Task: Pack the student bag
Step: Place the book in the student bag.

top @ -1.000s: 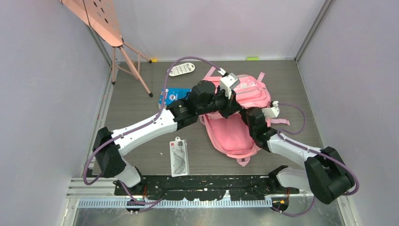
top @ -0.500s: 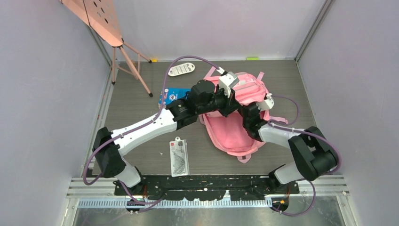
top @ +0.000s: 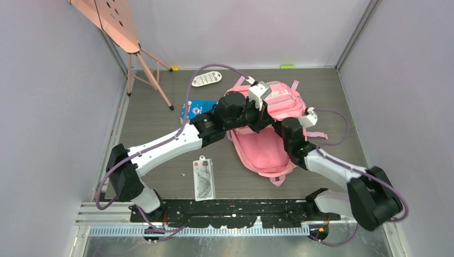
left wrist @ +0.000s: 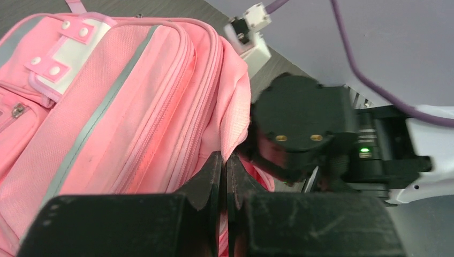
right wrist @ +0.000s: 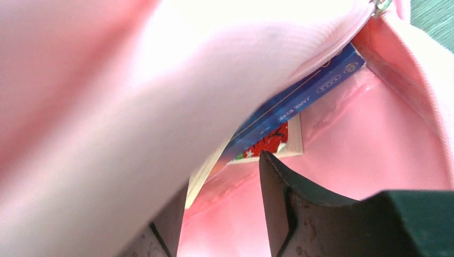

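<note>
The student bag (top: pixel 267 152), a big pink backpack, lies mid-table with its mouth held up. My left gripper (top: pixel 266 116) is shut on the pink fabric edge of the bag's opening; in the left wrist view its tips (left wrist: pixel 225 160) pinch that lip beside the zipped front panel (left wrist: pixel 107 107). My right gripper (top: pixel 279 127) reaches into the mouth. In the right wrist view it (right wrist: pixel 225 174) stands open inside the pink lining, nothing between its fingers. Just beyond the tips lie a blue book (right wrist: pixel 300 96) and a red-covered book (right wrist: pixel 273 140).
On the table left of the bag lie a blue packet (top: pixel 197 110), a white oblong object (top: pixel 206 79) further back, and a clear-packaged item (top: pixel 203 178) near the front. A pink folding stand (top: pixel 152 75) occupies the back left corner. Grey walls enclose three sides.
The right arm's elbow swung up toward the bag and dropped back out to the right. Its wrist stayed at the bag's mouth. The left arm held still.
</note>
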You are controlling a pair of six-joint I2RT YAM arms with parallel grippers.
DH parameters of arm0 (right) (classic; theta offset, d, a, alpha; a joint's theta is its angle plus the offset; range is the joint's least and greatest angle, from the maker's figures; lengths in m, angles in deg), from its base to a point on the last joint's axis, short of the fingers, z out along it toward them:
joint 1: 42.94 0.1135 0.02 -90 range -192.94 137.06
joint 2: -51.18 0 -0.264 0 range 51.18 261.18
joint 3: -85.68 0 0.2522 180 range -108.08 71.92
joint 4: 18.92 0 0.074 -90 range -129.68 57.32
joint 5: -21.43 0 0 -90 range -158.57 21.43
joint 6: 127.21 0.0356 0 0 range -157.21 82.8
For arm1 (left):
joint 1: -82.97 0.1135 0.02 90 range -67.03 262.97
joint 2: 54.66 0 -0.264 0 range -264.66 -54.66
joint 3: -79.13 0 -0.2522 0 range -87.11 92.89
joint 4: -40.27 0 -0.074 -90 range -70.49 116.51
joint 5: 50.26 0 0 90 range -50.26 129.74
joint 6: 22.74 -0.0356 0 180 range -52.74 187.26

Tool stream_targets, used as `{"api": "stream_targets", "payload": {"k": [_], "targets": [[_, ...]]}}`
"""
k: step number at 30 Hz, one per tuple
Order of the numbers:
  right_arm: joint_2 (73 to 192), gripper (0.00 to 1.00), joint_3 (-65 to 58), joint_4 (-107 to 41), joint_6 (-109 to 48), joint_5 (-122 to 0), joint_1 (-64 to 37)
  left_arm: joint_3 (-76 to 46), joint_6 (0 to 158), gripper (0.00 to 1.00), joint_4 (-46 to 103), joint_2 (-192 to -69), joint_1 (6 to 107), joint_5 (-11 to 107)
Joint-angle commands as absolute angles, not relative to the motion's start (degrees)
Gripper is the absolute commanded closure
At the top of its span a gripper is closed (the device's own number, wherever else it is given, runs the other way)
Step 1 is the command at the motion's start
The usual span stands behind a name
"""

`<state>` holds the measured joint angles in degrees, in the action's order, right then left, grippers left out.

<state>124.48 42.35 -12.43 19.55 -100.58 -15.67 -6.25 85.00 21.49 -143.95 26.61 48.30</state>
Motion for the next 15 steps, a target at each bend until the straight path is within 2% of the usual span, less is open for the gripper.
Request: {"api": "stream_targets", "payload": {"k": [1,4,6,11,15], "targets": [[109.27,0.39,44.15,-26.09,16.82,-97.33,-15.36,-6.07,87.3,1.0,23.6,-144.85,26.83,46.29],[98.95,0.25,44.64,-37.04,15.13,-96.14,-15.42,-6.16,88.01,1.0,23.54,-146.08,27.26,43.88],[93.55,0.2,43.78,-45.0,14.18,-96.35,-15.5,-6.04,88.53,1.0,23.52,-147.03,27.64,43.26],[80.71,0.15,38.73,-62.95,13.23,-96.38,-15.52,-4.53,90.81,1.0,21.23,-149.56,28.42,38.37],[76.26,0.13,31.96,-73.97,11.52,-96.82,-15.47,-4.7,92.95,1.0,20.86,-150.98,29.49,37.33]]}}
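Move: The blue-spined book lies inside the pink bag, about 9 cm ahead of the open right hand, 2 cm to its left and 3 cm lower. The flap edge in the left fingers is some 5 cm back, 6 cm left and 7 cm above the right hand; the open front panel's middle is about 12 cm back, 4 cm left and 7 cm below. From the left hand, that book lies about 14 cm ahead, 4 cm right and 10 cm down. Keeping its pinch on the bag's flap edge, the left hand lowers it about 5 cm, easing slightly forward and tipping down a little. The empty right hand meanwhile draws quickly back out of the bag, away from the book, some 13 cm back with about 5 cm to the right and a small net rise, turning slightly counter-clockwise as its fingers spread from half to nearly wide open. ##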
